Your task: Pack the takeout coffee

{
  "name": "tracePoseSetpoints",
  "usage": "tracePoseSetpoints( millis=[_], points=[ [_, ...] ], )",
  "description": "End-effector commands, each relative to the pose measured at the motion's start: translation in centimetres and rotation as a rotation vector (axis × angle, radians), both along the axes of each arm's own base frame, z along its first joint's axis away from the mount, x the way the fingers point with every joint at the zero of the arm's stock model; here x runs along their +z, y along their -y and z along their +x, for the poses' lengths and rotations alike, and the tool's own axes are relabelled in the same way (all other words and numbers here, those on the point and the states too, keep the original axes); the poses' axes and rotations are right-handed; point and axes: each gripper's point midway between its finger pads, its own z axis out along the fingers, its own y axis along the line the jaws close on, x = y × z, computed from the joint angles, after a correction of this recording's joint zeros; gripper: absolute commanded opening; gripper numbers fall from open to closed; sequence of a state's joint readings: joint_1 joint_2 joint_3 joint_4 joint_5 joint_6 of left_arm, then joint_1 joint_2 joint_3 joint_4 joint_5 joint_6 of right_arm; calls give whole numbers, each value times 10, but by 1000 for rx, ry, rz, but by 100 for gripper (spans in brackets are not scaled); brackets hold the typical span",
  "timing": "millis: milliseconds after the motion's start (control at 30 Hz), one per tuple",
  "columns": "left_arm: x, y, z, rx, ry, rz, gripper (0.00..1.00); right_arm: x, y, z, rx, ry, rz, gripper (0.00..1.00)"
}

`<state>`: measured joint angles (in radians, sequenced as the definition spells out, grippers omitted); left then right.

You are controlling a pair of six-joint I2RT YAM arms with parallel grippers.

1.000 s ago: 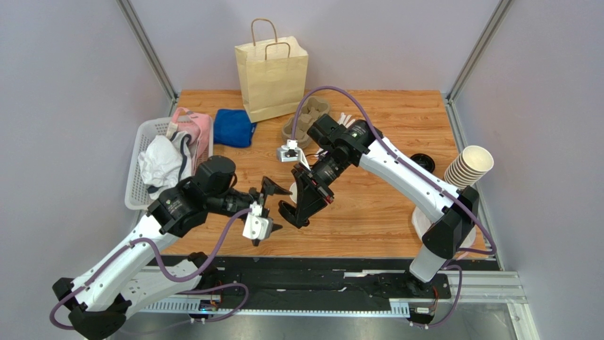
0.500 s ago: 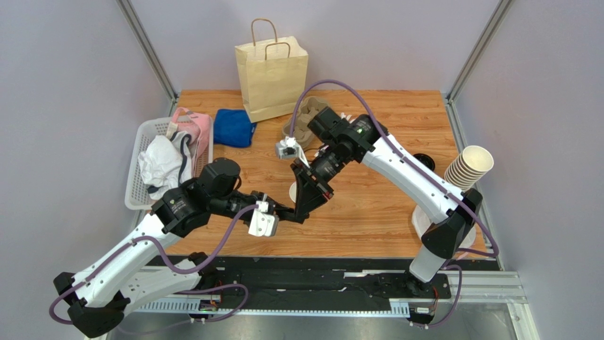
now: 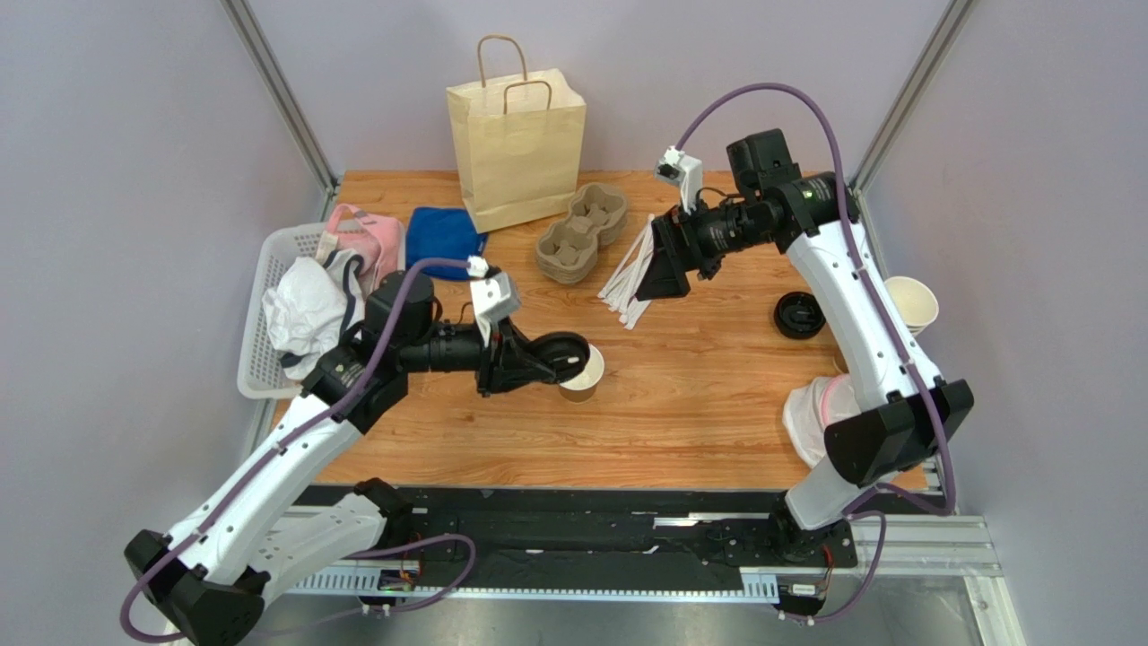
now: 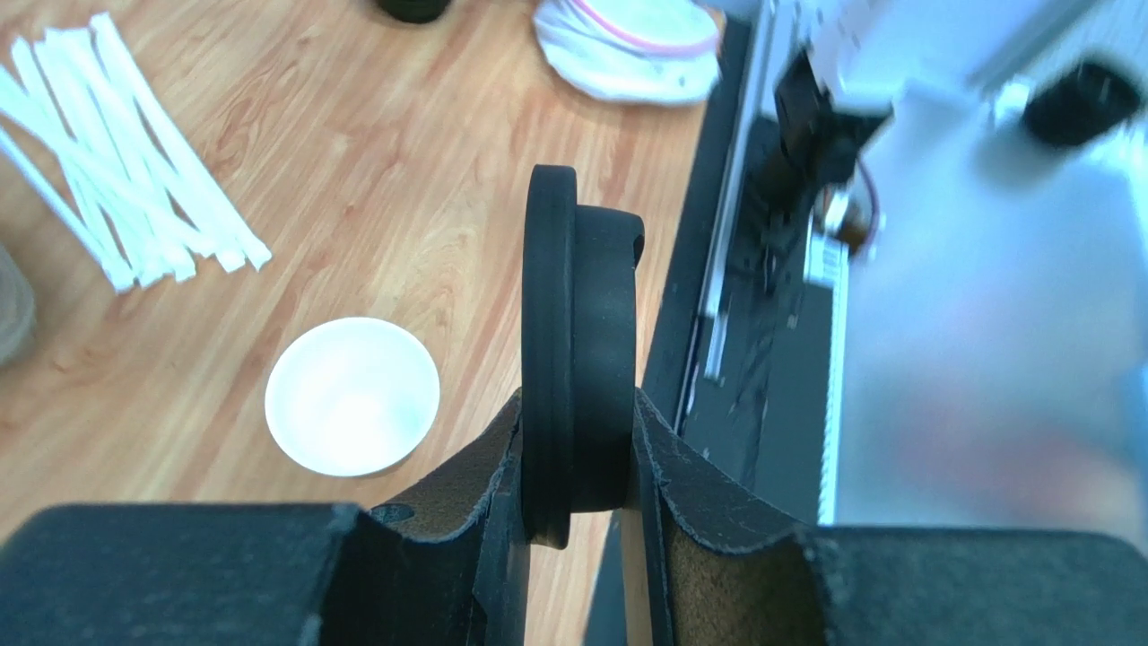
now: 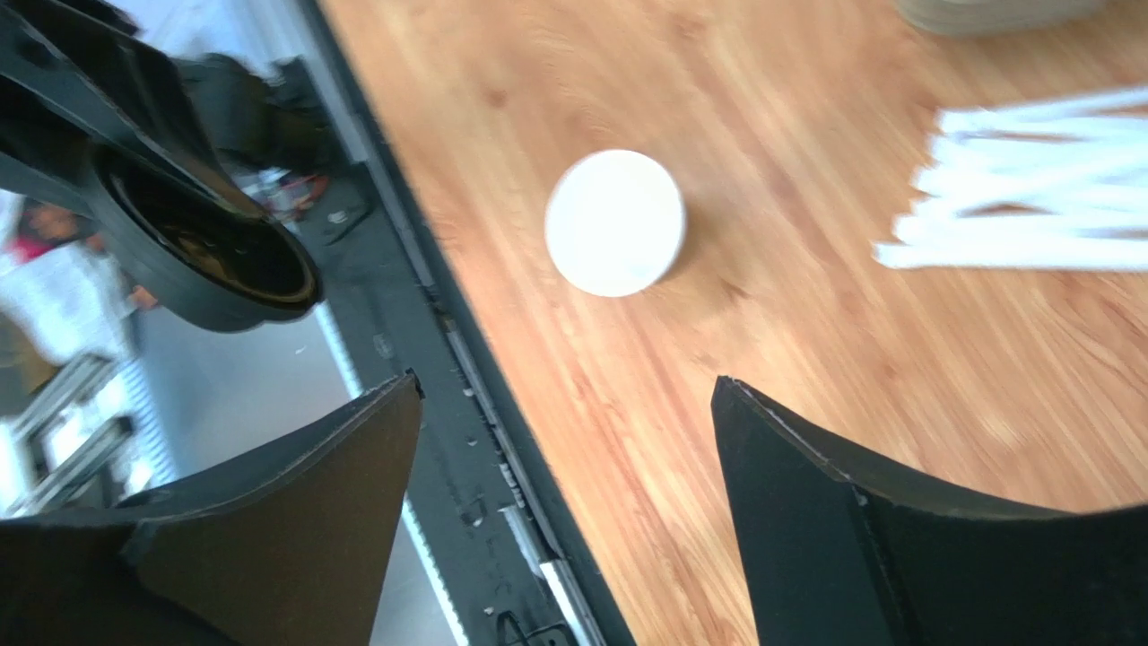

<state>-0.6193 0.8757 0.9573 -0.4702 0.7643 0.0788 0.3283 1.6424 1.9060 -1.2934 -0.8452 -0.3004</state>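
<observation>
The takeout coffee's tan paper cup (image 3: 582,373) stands lidless and upright on the wooden table, its white inside showing in both wrist views (image 4: 352,396) (image 5: 615,222). My left gripper (image 3: 553,361) is shut on a round black lid (image 4: 580,350), held edge-on between its pads just left of the cup and above the table. My right gripper (image 3: 660,260) hangs open and empty toward the back middle, above the straws; nothing lies between its fingers (image 5: 563,390). The brown paper bag (image 3: 516,135) stands upright at the back edge.
A cardboard cup carrier (image 3: 582,232) and white straws (image 3: 627,285) lie behind the cup. A loose black lid (image 3: 799,315), a stack of cups (image 3: 914,299) and a bag of white lids (image 3: 815,411) are at right. A white basket (image 3: 256,353) and blue cloth (image 3: 445,242) are at left.
My left gripper shut on the black lid that the right one held. The right gripper opened, let go and drew back level to over the straws. The left arm turned almost in place.
</observation>
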Motion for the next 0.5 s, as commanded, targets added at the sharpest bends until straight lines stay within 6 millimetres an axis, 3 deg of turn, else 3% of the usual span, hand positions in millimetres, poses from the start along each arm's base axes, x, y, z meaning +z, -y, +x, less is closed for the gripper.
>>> tracePoseSetpoints(
  millis=[0, 33, 100, 300, 467],
  points=[
    [40, 15, 24, 121, -286, -243, 11, 26, 20, 26, -246, 242, -45, 81],
    [41, 15, 29, 143, -305, -261, 11, 38, 19, 28, -260, 293, -14, 80],
    [42, 14, 43, 191, -367, -307, 11, 43, 16, 27, -273, 274, 18, 77],
    [35, 16, 62, 241, -471, -351, 8, 37, -5, 19, -238, 227, 54, 62],
    [21, 17, 68, 272, -551, -349, 6, 37, -28, 4, -184, 292, 13, 60]
  ],
)
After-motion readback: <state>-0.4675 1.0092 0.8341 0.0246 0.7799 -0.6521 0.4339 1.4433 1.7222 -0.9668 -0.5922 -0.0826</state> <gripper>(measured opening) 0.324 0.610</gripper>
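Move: The paper cup for the lid in my left hand stands about 9 cm ahead, 6 cm to the right and roughly 20 cm below that hand. The straws' middle lies some 23 cm farther out than the cup and 12 cm to its right, the cup tray about 30 cm straight beyond it. From my right hand the cup is about 3 cm back, 12 cm left and 22 cm down. Still pinching the black lid by its edge, I carry it forward about 6 cm with my left hand, high above the table, closing on the cup's place and slowing at the end. The wrist rolls some 30 degrees, turning the lid's face. My empty right hand lifts about 2 cm and closes its wide-open fingers partway. ##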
